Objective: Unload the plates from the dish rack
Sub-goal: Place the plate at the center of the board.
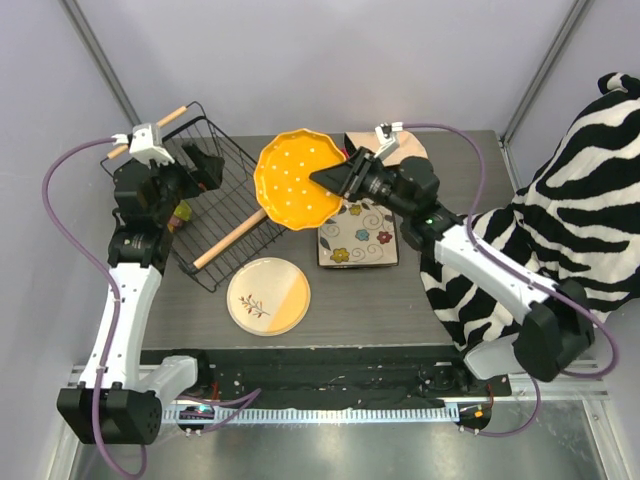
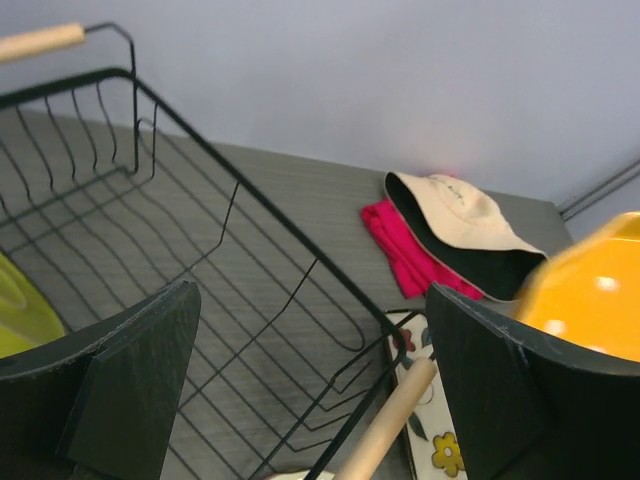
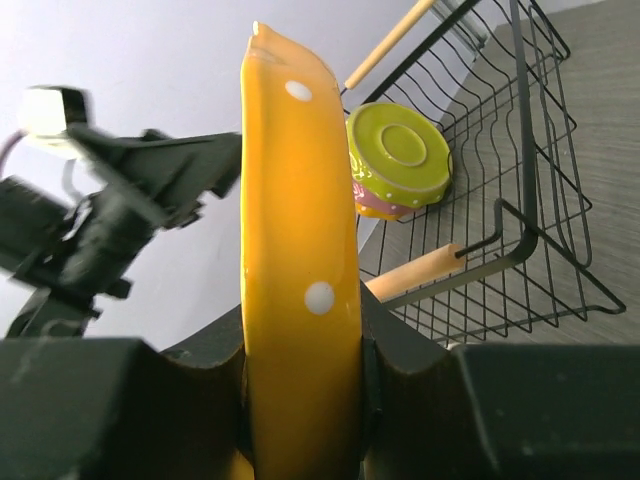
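My right gripper (image 1: 338, 178) (image 3: 300, 345) is shut on the rim of an orange plate with white dots (image 1: 297, 181) (image 3: 295, 200), holding it on edge in the air just right of the dish rack (image 1: 238, 190) (image 3: 520, 200). A green plate (image 3: 398, 150) (image 2: 18, 312) leans inside the rack with a pink plate (image 3: 372, 203) behind it. My left gripper (image 1: 203, 163) (image 2: 310, 335) hangs open over the rack (image 2: 200, 260), nothing between its fingers. On the table lie a cream-yellow plate (image 1: 268, 296) and a square flowered plate (image 1: 358, 236) (image 2: 440, 450).
A cream-and-black cap (image 2: 455, 215) (image 1: 408, 152) rests on a pink cloth (image 2: 395, 250) at the back of the table, behind the square plate. A zebra-striped cloth (image 1: 585, 200) drapes over the right side. The rack's wooden handle (image 1: 228, 246) (image 2: 385, 425) lies along its near edge.
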Controlling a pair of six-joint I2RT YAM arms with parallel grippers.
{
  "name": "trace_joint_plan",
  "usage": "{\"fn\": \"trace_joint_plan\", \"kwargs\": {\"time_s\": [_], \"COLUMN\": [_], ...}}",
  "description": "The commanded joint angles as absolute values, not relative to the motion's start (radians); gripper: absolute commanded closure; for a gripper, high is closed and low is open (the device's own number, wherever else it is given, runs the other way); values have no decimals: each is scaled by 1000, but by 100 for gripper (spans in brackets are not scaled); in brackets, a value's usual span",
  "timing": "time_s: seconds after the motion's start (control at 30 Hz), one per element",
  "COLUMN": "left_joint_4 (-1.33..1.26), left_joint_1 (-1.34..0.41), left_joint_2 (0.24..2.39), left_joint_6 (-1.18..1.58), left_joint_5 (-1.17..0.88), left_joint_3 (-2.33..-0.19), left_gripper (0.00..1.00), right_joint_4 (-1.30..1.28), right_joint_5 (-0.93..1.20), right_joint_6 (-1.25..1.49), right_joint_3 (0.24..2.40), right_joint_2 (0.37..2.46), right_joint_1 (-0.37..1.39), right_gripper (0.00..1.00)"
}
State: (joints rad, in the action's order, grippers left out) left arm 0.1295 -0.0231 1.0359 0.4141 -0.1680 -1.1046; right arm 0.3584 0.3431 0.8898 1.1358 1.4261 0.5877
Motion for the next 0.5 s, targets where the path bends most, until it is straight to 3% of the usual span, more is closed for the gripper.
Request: {"fn": "trace_joint_plan", "kwargs": {"time_s": [0.0, 0.27, 0.47], "left_joint_4": [167, 212, 198], "left_joint_1": [-8, -8, -8], "left_joint_2": [1028, 1009, 1008], "left_joint_6": [419, 373, 383], "left_joint_5": [-158, -84, -78], "left_joint_3": [-1103, -1111, -1095], "left_gripper": [0, 0, 0], "right_joint_4": [437, 151, 195], "right_joint_5": [357, 232, 248], "right_joint_6": [809, 726, 791], "right_joint_3": [1106, 965, 790], "right_joint_2": [1240, 1066, 1057], "right_joint_1": [574, 572, 574], "right_gripper": [99, 99, 99]}}
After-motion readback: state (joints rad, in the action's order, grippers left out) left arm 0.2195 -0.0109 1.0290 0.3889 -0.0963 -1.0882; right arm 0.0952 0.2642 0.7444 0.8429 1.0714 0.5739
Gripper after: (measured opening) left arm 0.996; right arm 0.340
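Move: My right hand already grips the orange dotted plate by its rim. I take it to be bound for the open middle of the board, about 15 cm back, 6 cm to the right and 34 cm below. The square plates lie some 5 cm ahead and 8 cm right of that hand, the round plates about 12 cm back and 14 cm left, both around 33 cm down. From my empty left hand that open spot lies roughly 17 cm back, 28 cm right and 35 cm down. I swing the orange plate in my right hand back and to the right, some 6 cm each way, away from the dish rack and towards the board's middle. It rises 2 cm at first, then drops quickly, about 8 cm from that peak, its left side rolling down a good 10 degrees while the fingers keep their hold. My left hand, open and empty, sinks about 3 cm over the rack and drifts slightly left, tipping down a little. ##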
